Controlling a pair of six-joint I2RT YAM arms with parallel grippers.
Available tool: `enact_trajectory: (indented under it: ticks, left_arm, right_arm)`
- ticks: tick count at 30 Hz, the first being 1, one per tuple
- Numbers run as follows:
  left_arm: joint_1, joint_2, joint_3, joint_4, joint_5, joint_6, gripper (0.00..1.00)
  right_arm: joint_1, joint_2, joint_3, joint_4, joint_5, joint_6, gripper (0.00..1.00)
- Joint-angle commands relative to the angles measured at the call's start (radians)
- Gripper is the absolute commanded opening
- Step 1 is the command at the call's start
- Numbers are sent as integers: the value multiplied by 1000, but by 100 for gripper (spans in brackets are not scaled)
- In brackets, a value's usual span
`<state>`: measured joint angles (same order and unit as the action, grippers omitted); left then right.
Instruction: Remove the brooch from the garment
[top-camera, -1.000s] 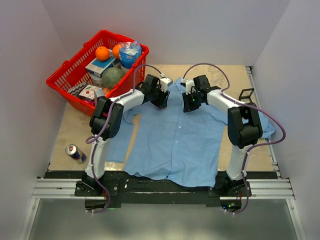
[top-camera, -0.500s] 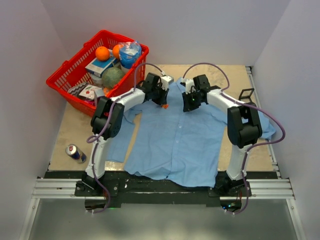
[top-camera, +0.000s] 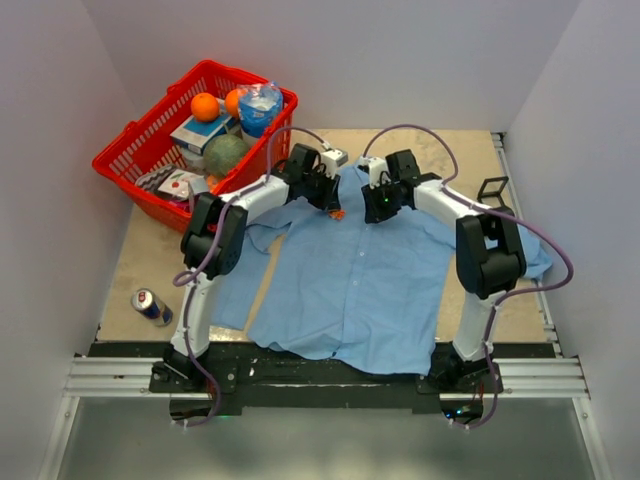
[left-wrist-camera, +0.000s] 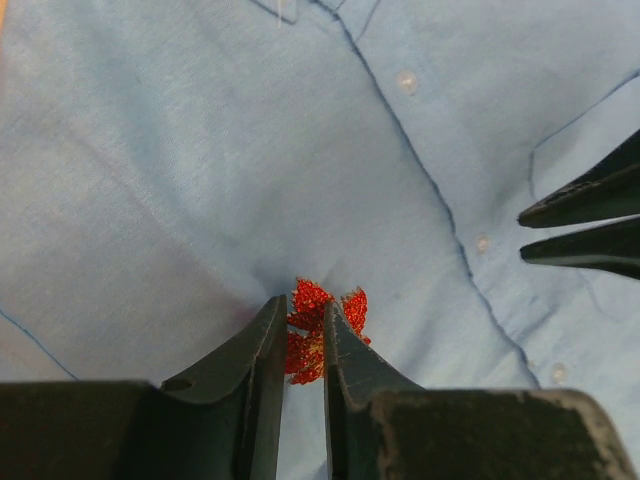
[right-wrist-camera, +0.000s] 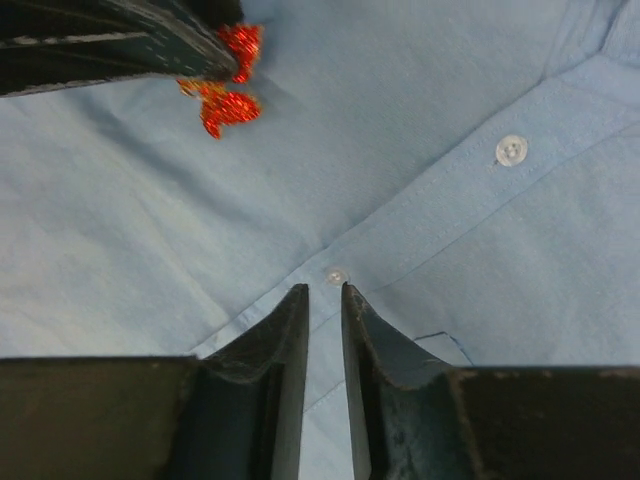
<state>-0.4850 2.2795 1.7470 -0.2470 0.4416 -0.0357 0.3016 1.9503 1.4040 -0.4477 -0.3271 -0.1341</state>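
Note:
The garment (top-camera: 350, 290) is a light blue button-up shirt lying flat on the table, collar at the far side. The brooch (top-camera: 338, 213) is a tiny red glittery flower near the collar, left of the button placket. My left gripper (top-camera: 333, 206) is shut on the brooch (left-wrist-camera: 320, 335), with its petals sticking out past the fingertips and the cloth (left-wrist-camera: 150, 150) puckered under it. My right gripper (top-camera: 378, 212) has its jaws nearly together, tips down on the placket (right-wrist-camera: 450, 80) next to a button, just right of the brooch (right-wrist-camera: 225, 105).
A red basket (top-camera: 125, 165) with oranges, a melon and packets stands at the back left. A drink can (top-camera: 150, 305) lies at the left near the front. A small black frame (top-camera: 492, 187) sits at the right edge by the wall.
My left gripper has turned and shifted slightly right by the collar. The brooch now shows at its fingertips. The right arm has barely moved.

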Motion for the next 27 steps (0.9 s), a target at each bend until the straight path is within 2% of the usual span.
enact_trajectory:
  ticks: [1,4,6,8,10,14,18,19,20,23,25,27]
  left_arm:
    - [31,-63,-39,61,204,-145,0]
    - [55,-58,-76,104,321,-216,0]
    - [66,-51,-87,120,341,-247,0]
    - [74,-46,-95,135,351,-262,0]
    - [79,-43,-101,169,382,-280,0]
    - [85,-37,-106,210,421,-334,0]
    - [85,-60,-112,189,367,-316,0]
    - [85,-70,-109,164,327,-284,0]
    - [85,-99,-107,141,227,-265,0]
    - [100,-181,-127,68,91,-201,0]
    - [121,-219,-187,72,98,-201,0]
    - [126,-241,-224,58,124,-193,0]
  right_arm:
    - [24,-174,-115,194,-36,-142,27]
    - [24,-240,-169,256,-64,-206,34]
    - [24,-190,-122,190,-101,-203,37]
    - [16,-134,-31,92,-133,-127,39]
    - [11,-50,53,-1,-262,-70,40]
    - [16,9,78,27,-352,46,41]
    - [18,44,81,55,-351,83,41]
    - [18,53,82,56,-342,87,42]
    - [18,62,84,56,-345,87,42]
    - [19,107,101,61,-357,100,42]
    - [18,130,107,92,-339,126,43]
    - [19,147,130,93,-325,126,49]
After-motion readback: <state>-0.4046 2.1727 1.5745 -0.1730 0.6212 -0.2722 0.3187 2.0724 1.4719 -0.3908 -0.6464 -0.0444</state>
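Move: My left fingers already have the brooch between their tips, its middle about 1 cm back, 1 cm right and 1 cm down. From my right hand, resting nearly shut over the shirt's button strip, the brooch lies about 8 cm left, 1 cm ahead and 1 cm lower. The collar is some 13 cm straight ahead of the right hand, a shirt button 8 cm back and 2 cm left. The red basket stands about 30 cm left of my left hand and 13 cm farther out. My left hand pulls back about 3 cm, tilting some 20 degrees and partly back again. Its tips come off the brooch and shut on nothing; it then clears away up and left. Meanwhile my right hand hops about 6 cm up and back down while crossing 6 cm left, rolling its left side up and spreading its fingers, to end open just short of the brooch. ##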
